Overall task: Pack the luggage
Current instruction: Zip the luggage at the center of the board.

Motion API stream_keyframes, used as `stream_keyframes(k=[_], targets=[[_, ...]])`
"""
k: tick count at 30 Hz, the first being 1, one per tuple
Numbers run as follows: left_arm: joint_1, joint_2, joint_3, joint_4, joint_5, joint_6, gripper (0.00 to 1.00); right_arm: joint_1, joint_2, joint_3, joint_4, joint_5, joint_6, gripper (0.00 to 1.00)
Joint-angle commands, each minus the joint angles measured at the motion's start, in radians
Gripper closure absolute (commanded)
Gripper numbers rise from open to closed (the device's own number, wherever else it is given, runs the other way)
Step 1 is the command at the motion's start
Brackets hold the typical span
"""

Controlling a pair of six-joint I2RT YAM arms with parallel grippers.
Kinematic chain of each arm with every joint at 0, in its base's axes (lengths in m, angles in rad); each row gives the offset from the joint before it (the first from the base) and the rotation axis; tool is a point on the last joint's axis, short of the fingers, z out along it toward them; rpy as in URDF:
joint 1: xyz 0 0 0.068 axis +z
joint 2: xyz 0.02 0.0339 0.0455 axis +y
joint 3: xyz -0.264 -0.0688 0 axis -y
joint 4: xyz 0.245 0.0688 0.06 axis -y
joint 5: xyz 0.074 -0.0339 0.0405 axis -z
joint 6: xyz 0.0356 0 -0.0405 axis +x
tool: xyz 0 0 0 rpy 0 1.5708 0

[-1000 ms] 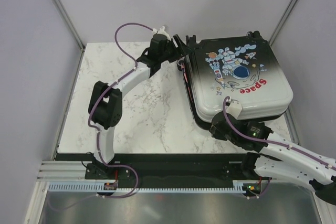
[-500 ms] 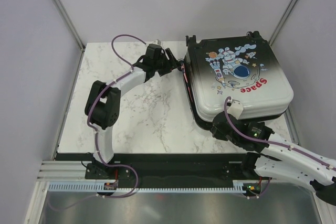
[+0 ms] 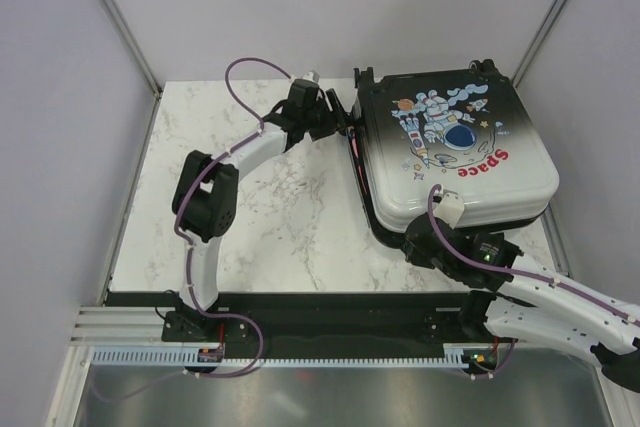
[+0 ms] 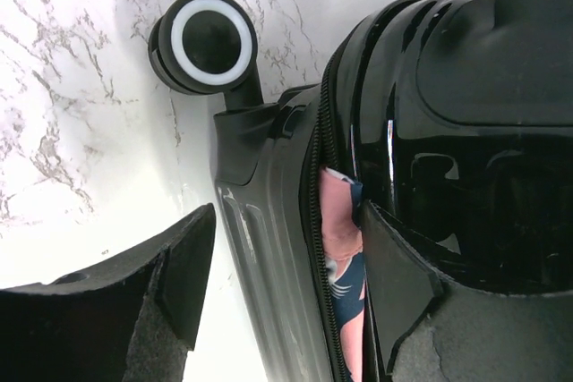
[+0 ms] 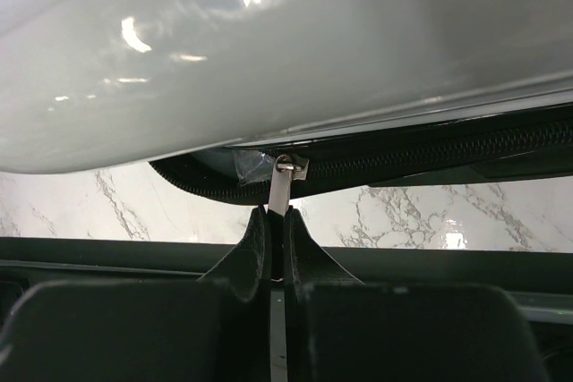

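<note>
The luggage lies flat at the right of the marble table, its astronaut lid down over the lower shell. My left gripper is open at its left side by the wheels. In the left wrist view the open left gripper straddles the grey lower shell edge; pink and navy cloth pokes out of the zipper gap beside a black wheel. My right gripper sits at the near edge. In the right wrist view the right gripper is shut on the silver zipper pull under the pale lid.
The marble table stretches left of the suitcase. Grey enclosure walls close in on the left, back and right. A black rail runs along the near table edge by the arm bases.
My left gripper dropped back from the suitcase's far-left corner, then moved right again to the shell's left side by the wheels. The right arm and the suitcase have not moved.
</note>
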Motion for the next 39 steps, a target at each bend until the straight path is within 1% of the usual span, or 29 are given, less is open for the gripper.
stream_keyframes(k=[1, 6, 9, 15, 18, 25, 28, 31, 39], targets=[[-0.022, 0.036, 0.069, -0.048, 0.014, 0.052, 0.29, -0.016, 0.006, -0.015, -0.102, 0.080, 0.001, 1.00], [-0.023, 0.069, 0.081, -0.120, -0.001, 0.063, 0.42, -0.016, 0.010, -0.012, -0.102, 0.078, 0.003, 1.00], [-0.029, 0.083, 0.086, -0.139, -0.007, 0.080, 0.45, -0.016, 0.010, -0.011, -0.107, 0.084, 0.006, 1.00], [-0.035, 0.082, 0.055, -0.150, -0.024, 0.101, 0.48, -0.016, 0.018, -0.006, -0.110, 0.090, 0.004, 1.00], [-0.035, 0.071, 0.017, -0.150, -0.036, 0.104, 0.48, -0.015, 0.019, -0.003, -0.112, 0.096, 0.003, 1.00], [-0.034, 0.042, -0.063, -0.121, -0.050, 0.101, 0.49, -0.015, 0.024, 0.003, -0.115, 0.101, 0.004, 1.00], [-0.034, 0.025, -0.109, -0.079, -0.042, 0.095, 0.49, -0.016, 0.027, 0.005, -0.116, 0.103, 0.003, 1.00], [-0.035, 0.037, -0.102, -0.073, -0.019, 0.092, 0.50, -0.016, 0.029, 0.005, -0.116, 0.104, 0.003, 1.00], [-0.035, 0.051, -0.088, -0.067, -0.010, 0.091, 0.50, -0.015, 0.039, 0.011, -0.116, 0.107, -0.003, 1.00]])
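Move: For the left hand, the pink cloth poking out of the luggage's open side seam lies about 2 cm to the right, level ahead, and 1 cm lower; the far-left wheel is some 6 cm ahead, neither left nor right, and 4 cm below. The right hand already pinches the zipper pull, whose slider sits about 2 cm ahead of its fingertips; the near-left corner is about 6 cm left and 3 cm ahead, the cloth roughly 32 cm ahead and 12 cm left, at much the same height. The left hand stays at the far end of the luggage's left side and closes its wide-open fingers by roughly a third to about half open around the seam, the inner finger at the cloth beside the lid and the outer one over the lower shell, while it shifts barely 0.5 cm right towards the case and then tips up about 5 degrees. The right hand holds its place at the near-left corner, keeping its shut fingers on the zipper pull without drawing it along. ##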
